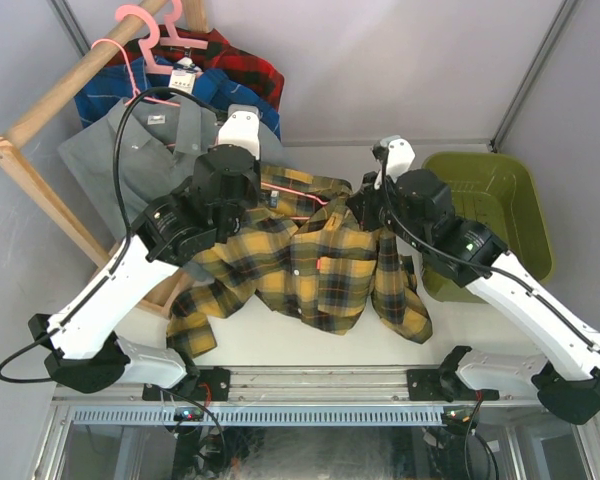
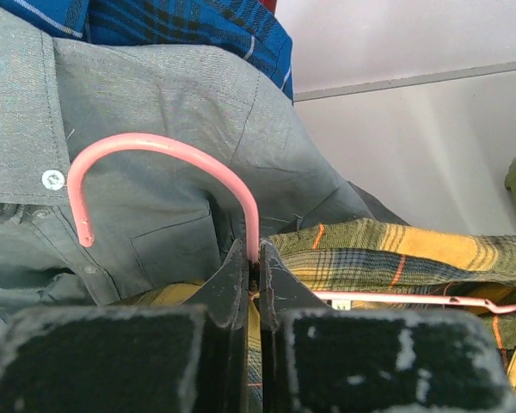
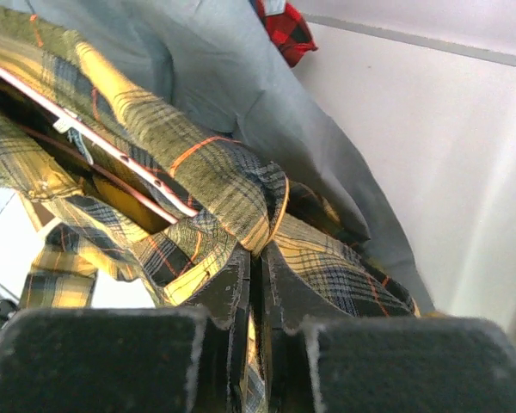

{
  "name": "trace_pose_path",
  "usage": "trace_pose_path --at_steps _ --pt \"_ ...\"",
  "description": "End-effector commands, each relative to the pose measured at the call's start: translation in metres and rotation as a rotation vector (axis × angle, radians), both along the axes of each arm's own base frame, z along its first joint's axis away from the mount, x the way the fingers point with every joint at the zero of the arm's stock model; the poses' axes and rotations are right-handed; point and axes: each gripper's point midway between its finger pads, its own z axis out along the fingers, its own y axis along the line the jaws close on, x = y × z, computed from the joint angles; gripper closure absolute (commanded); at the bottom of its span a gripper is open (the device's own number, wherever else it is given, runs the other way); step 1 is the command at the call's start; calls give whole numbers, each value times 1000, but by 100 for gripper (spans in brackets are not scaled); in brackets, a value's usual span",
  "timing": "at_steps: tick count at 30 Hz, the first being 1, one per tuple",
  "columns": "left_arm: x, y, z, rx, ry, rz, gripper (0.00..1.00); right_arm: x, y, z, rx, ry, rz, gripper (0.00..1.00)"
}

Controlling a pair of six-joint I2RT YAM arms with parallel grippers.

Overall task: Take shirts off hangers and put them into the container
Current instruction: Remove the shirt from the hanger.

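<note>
The yellow-black plaid shirt [image 1: 310, 260] hangs spread between both arms above the table, still on a pink hanger [image 2: 198, 163]. My left gripper [image 2: 258, 258] is shut on that hanger's stem, just below the curved hook. My right gripper [image 3: 260, 258] is shut on a fold of the yellow plaid shirt [image 3: 215, 172], near the hanger's bar [image 3: 112, 151]. Behind, the grey shirt [image 1: 130, 160], the blue plaid shirt [image 1: 225, 90] and the red-black plaid shirt [image 1: 240, 60] hang on pink hangers [image 1: 145, 30]. The olive-green container [image 1: 510, 200] stands at the right, with nothing visible inside.
A thick wooden rail [image 1: 80, 80] slants across the back left and carries the hanging shirts; its frame's leg [image 1: 40, 190] runs down toward the table. White walls close the back and both sides.
</note>
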Motion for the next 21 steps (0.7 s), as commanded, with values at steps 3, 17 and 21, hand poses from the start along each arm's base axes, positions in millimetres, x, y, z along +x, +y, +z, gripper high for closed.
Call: trace_pose_path --at_steps 3,17,21 --pt "0 18 29 -63 -80 81 100 12 -48 23 -15 -62 -184 100" --pt "-9 2 39 -124 -148 -86 100 27 -94 -37 -62 149 -266 100" --pt "-11 1 37 -124 -144 -102 100 28 -83 -42 40 203 -173 100"
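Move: The right hand pinches the yellow plaid shirt at its right-hand shoulder; the green container it draws towards lies about 27 cm to its right, 5 cm farther out and 25 cm below. The end of the hanger inside the shirt is some 5 cm to its left, straight across and level. From the left hand, still holding the hanger's neck, the container is roughly 45 cm right, 2 cm ahead and 33 cm down; the grey shirt hangs around 12 cm left, 8 cm ahead and 8 cm lower. Rightward, towards the green container and away from the left hand, the right hand draws the pinched shoulder about 7 cm, reaching a little forward and sinking near the end while turning some 10 degrees clockwise. The left hand keeps its grip on the hanger's neck and follows about 3 cm to the right, also turning clockwise. ##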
